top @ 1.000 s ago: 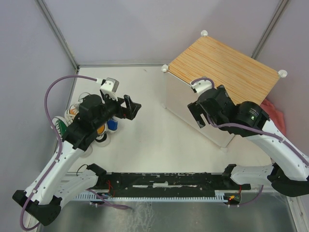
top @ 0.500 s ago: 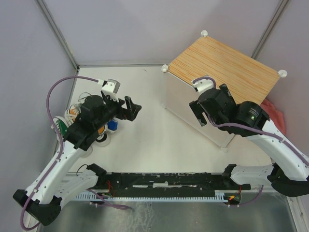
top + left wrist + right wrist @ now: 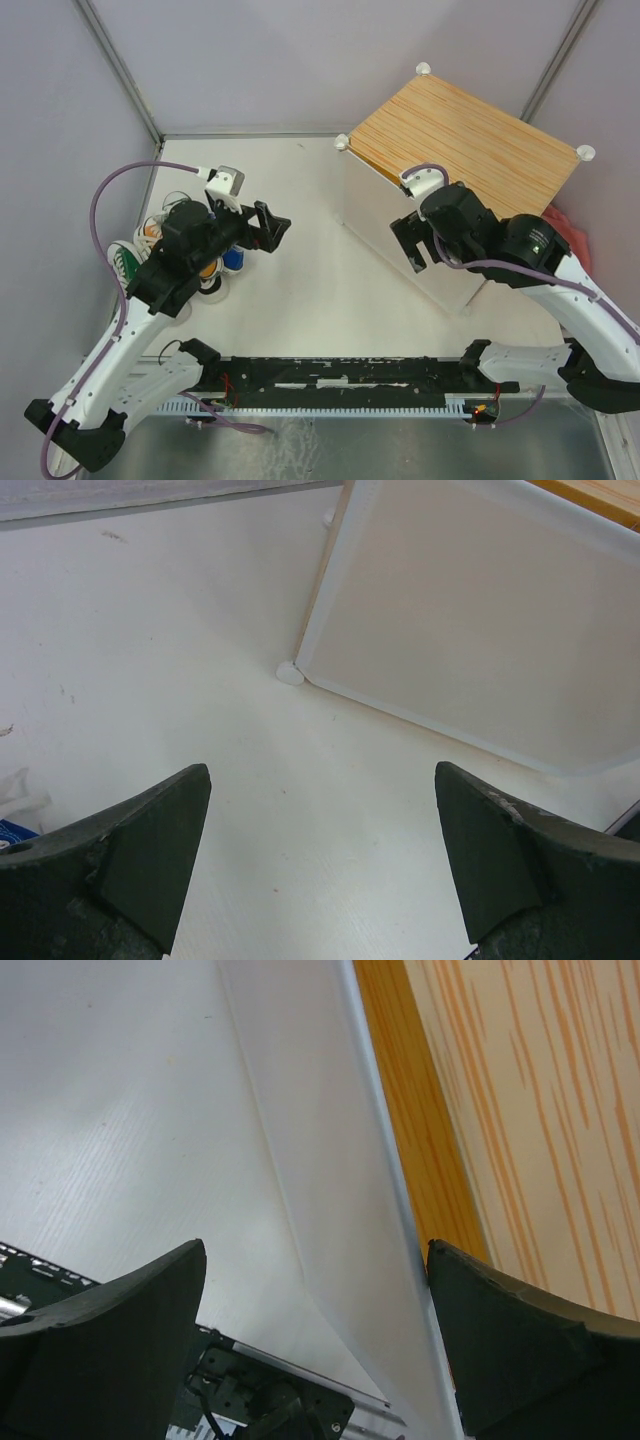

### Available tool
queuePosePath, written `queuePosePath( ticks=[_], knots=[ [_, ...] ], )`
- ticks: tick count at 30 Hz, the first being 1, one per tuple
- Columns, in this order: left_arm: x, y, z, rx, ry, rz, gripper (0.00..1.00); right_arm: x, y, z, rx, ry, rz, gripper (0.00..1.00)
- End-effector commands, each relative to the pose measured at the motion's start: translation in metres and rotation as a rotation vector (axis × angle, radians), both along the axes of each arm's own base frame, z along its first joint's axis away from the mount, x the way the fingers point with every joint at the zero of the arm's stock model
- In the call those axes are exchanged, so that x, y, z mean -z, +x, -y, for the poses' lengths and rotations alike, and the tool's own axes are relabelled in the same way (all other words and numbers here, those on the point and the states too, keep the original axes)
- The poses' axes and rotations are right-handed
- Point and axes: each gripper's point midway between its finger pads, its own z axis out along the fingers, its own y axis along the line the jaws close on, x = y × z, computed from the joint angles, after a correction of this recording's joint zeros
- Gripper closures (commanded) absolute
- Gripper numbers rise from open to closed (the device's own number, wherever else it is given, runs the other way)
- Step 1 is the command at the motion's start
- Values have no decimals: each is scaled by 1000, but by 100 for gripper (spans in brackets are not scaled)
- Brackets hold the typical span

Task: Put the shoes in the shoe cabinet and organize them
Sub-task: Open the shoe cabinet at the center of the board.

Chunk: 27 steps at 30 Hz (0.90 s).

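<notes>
The shoe cabinet [image 3: 465, 140] stands at the right, its striped wood top up and its pale door panel [image 3: 385, 225] facing the table's middle. Several shoes lie in a heap at the left, half under my left arm: an orange one [image 3: 150, 231], a green one [image 3: 124, 263], a blue one [image 3: 233, 258]. My left gripper [image 3: 268, 228] hovers open over bare table right of the heap, pointing at the cabinet's panel [image 3: 470, 630] and corner knob [image 3: 289, 674]. My right gripper [image 3: 414, 242] hangs open at the panel's upper edge [image 3: 400, 1190], beside the wood top [image 3: 530, 1110]. Neither holds anything.
Purple walls with metal posts close the table at the back and both sides. A pink cloth [image 3: 568, 232] lies behind the cabinet at the right. A black rail [image 3: 340, 375] with the arm bases runs along the near edge. White table [image 3: 310, 290] lies between the grippers.
The left gripper has hardly moved, the right has drifted a little down along the cabinet's front. Both stay open.
</notes>
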Motion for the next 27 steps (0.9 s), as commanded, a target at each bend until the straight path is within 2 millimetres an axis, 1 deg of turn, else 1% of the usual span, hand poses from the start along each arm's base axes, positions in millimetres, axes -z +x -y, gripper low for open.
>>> queuePosePath(
  ticks=[1,8,12,14,17,20,24,25,27],
  knots=[
    [-11,-3,-1,24,17,66,1,-11,-10,-19,-79,138,-15,1],
    [-18,-6,-3,22,9,78,1,-2,-26,-59,-236,240,-123,1],
    [-21,-6,-6,11,21,80,1,4,-36,-89,-352,305,-205,1],
    [-22,-6,-9,-1,27,81,1,3,-43,-106,-417,359,-238,1],
    [-18,-2,-18,-60,43,70,1,-5,-55,-136,-534,476,-286,1],
    [-14,6,-34,-163,60,63,1,-20,-66,-164,-649,590,-313,1],
    [-12,16,-56,-298,88,71,1,-38,-85,-204,-818,741,-361,1],
    [-10,18,-61,-331,96,68,1,-40,-87,-211,-847,754,-361,1],
    [-8,21,-69,-381,105,65,1,-43,-87,-218,-873,760,-348,1]
  ],
)
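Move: The cabinet door, slightly ajar, runs slantwise between the right hand's open fingers, its top edge against the right finger; its middle is about 7 cm ahead and 12 cm below. The shoe cabinet's middle is roughly 15 cm ahead and 13 cm right of that hand, also 12 cm lower. From the left hand, the door's middle lies some 37 cm right, 3 cm ahead and 11 cm below. Right hand pushes the door's inside about 18 cm left and back, turning counter-clockwise; left hand shifts left. ##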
